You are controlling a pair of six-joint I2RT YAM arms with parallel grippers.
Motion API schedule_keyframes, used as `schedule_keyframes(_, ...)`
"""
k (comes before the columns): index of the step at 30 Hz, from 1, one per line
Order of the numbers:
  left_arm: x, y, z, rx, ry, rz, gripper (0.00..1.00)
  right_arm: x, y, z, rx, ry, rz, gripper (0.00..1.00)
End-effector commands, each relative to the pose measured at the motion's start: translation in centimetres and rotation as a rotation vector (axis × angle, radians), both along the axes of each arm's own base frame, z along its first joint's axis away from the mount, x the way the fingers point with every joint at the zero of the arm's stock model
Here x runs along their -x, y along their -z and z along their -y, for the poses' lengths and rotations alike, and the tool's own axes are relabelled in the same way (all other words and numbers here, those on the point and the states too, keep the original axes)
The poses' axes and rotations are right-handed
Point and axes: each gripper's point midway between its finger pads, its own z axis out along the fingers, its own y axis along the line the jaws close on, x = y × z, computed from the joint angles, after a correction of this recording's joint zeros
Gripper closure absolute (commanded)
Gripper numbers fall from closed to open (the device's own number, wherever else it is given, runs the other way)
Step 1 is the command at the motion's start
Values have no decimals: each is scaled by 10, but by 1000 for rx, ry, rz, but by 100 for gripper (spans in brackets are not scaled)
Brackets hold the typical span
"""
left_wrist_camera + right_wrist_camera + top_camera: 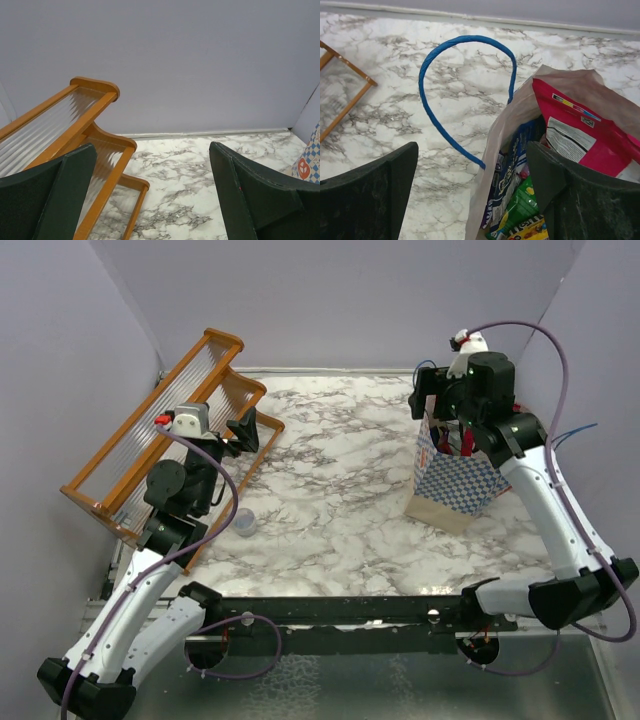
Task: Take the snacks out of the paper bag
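The paper bag (455, 480), blue-and-white checkered with a tan base, stands upright at the right of the table. My right gripper (445, 425) is open just above the bag's mouth, its jaws straddling the left wall. In the right wrist view (472, 195) the bag wall (495, 165) runs between the jaws and a blue string handle (432, 105) arcs up. Inside sit the snacks: a pink-red pouch (580, 135), a blue packet (512, 172), a green wrapper (520, 207) and a yellow packet (530, 231). My left gripper (240, 432) is open and empty at the left; the left wrist view (152, 200) looks over bare marble.
An orange wooden rack (165, 435) leans at the left against the wall, close beside my left gripper; it also shows in the left wrist view (95, 135). A small grey-blue cup (244, 524) stands on the marble table (330, 480) near the left arm. Grey walls enclose the space.
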Motion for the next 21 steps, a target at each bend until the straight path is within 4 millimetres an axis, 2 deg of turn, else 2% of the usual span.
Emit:
schedule_keyframes(1,6,-10,6,19,34,45,1,-15,1,-11,24,-65,7,16)
schedule_keyframes(6,7,-10,9,16,50,47,1,-31,5,-33,23,-175,15,28)
schedule_keyframes(11,6,-9,11,11,52,44,1,-39,5,-46,0,-226,43,49)
schedule_keyframes(14,5,-9,11,10,52,42,1,-43,8,-51,-6,-248,30,70)
schedule_keyframes(19,5,-7,12,6,55,38,1,-33,-1,-71,-61,-349,26,98)
schedule_keyframes(21,5,-8,12,8,56,38,1,-22,-8,-86,-97,-420,26,99)
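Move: The blue handle arches up from the bag's left rim, its middle some 4 cm ahead of the open right hand, about 2 cm to its left and 2 cm below. The red pack sticks out of the bag's mouth roughly 9 cm to that hand's right, 1 cm ahead and 7 cm below. From the left hand, the blue handle is about 43 cm to the right, 10 cm ahead and 8 cm lower. The blue handle's left-hand side is caught between the right fingers, which shut from nearly wide open and pinch it by the end. To reach it the hand first dips and pushes forward, then swings mostly left, about 5 cm left and 4 cm forward in all, ending slightly lower and turned some 15 degrees counter-clockwise. ##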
